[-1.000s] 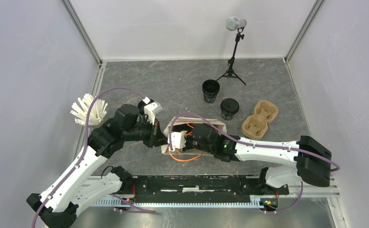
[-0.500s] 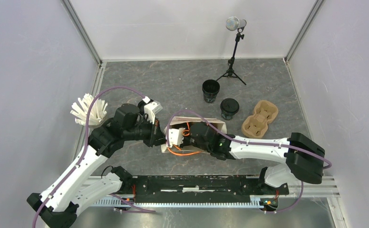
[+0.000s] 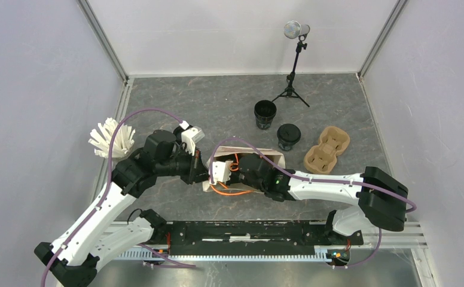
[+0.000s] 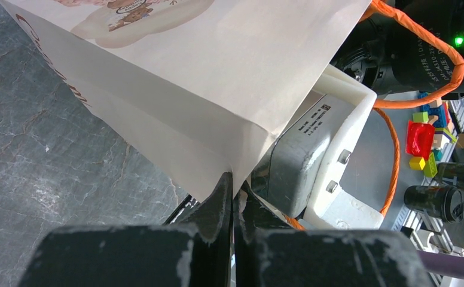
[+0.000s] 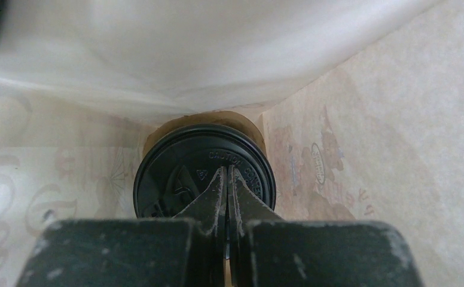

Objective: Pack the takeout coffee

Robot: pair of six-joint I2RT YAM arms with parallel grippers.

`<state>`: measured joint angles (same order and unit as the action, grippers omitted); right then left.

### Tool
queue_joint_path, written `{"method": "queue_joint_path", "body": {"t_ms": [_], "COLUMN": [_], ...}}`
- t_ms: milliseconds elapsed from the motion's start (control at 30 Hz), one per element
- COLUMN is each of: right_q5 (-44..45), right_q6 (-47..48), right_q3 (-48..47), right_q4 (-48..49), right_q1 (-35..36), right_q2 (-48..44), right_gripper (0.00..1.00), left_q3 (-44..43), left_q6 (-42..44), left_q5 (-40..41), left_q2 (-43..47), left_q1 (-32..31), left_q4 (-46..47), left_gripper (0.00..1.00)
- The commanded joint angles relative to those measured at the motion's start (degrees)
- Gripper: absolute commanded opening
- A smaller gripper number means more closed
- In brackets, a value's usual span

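A beige paper bag with orange handles stands upright mid-table. My left gripper is shut on the bag's paper edge at its left mouth corner. My right arm reaches into the bag. Inside the bag sits one takeout coffee cup, its round black lid facing the camera. My right gripper is shut, its tips right at that lid with nothing between them. Two more black cups stand on the table behind the bag, one farther back and one lidded.
A brown pulp cup carrier lies right of the lidded cup. A microphone on a small tripod stands at the back. A white ribbed object sits near the left wall. Walls close in on three sides.
My right arm has pushed a little further left into the bag. The left gripper has kept its pinch on the bag's edge without moving.
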<state>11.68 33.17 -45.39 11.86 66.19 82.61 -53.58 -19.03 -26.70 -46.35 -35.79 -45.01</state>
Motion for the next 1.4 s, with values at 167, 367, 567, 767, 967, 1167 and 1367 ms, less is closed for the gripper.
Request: {"method": "queue_joint_path", "body": {"t_ms": [167,367,567,767,967,1167,1367], "right_q5": [1.63,-0.45,-3.13,-9.66,-15.12,-13.57,-5.44], "right_q6": [-3.33,-5.19,-6.84,-9.66,-15.80,-24.27,-24.34], "right_q3": [-5.64,-5.85,-7.74,-11.81,-17.89,-27.74,-32.25], "right_q4": [-6.76,-10.18,-13.52,-17.85,-19.46,-20.29,-22.34], "right_q1": [-0.80,-0.78,-0.79,-0.76,-0.80,-0.95,-1.21], "right_q2": [-1.10,-5.50,-9.18,-12.50,-15.15,-16.06,-17.65], "right_gripper": [0.00,0.00,0.00,0.02,0.13,0.37,0.60], "left_q3": [-1.06,-1.74,-3.33,-6.41,-13.93,-20.76,-24.37], "left_q6": [-1.20,-0.18,-0.02,-0.96,-3.09,-2.79,-2.68], "left_q5": [-0.70,0.14,0.89,2.04,4.44,8.98,13.26], "left_q2": [-0.43,-0.54,-0.75,-2.19,-6.87,-12.56,-16.38], "left_q1": [-0.25,-0.24,-0.24,-0.25,-0.24,-0.24,-0.17], "left_q4": [2.09,0.69,-0.33,-2.45,-8.44,-17.30,-21.52], "left_gripper": [0.02,0.02,0.02,0.02,0.02,0.02,0.02]}}
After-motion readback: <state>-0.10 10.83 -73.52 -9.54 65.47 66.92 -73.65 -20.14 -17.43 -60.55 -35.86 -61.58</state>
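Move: Inside the paper bag, the right hand's shut fingertips are over the lidded cup, whose middle is about 2 cm to the left, 1 cm back and 7 cm below. The bag's far rim passes about 4 cm ahead and 8 cm above that hand; the empty part of the cup carrier lies 9 cm to its right, 2 cm back and 11 cm down. From the left hand, already pinching the bag's left rim, the cup is some 8 cm ahead, 9 cm right and 16 cm below. Backing away from the cup's lid, the right hand eases about 5 cm back, then climbs ever faster, some 25 cm in all, up out of the bag mouth. On the way its fingers tilt up by about 35 degrees to nearly level and open to roughly half. The left hand keeps its pinch on the left rim and, late on, draws it about 3 cm up and forward, rolling slightly. ##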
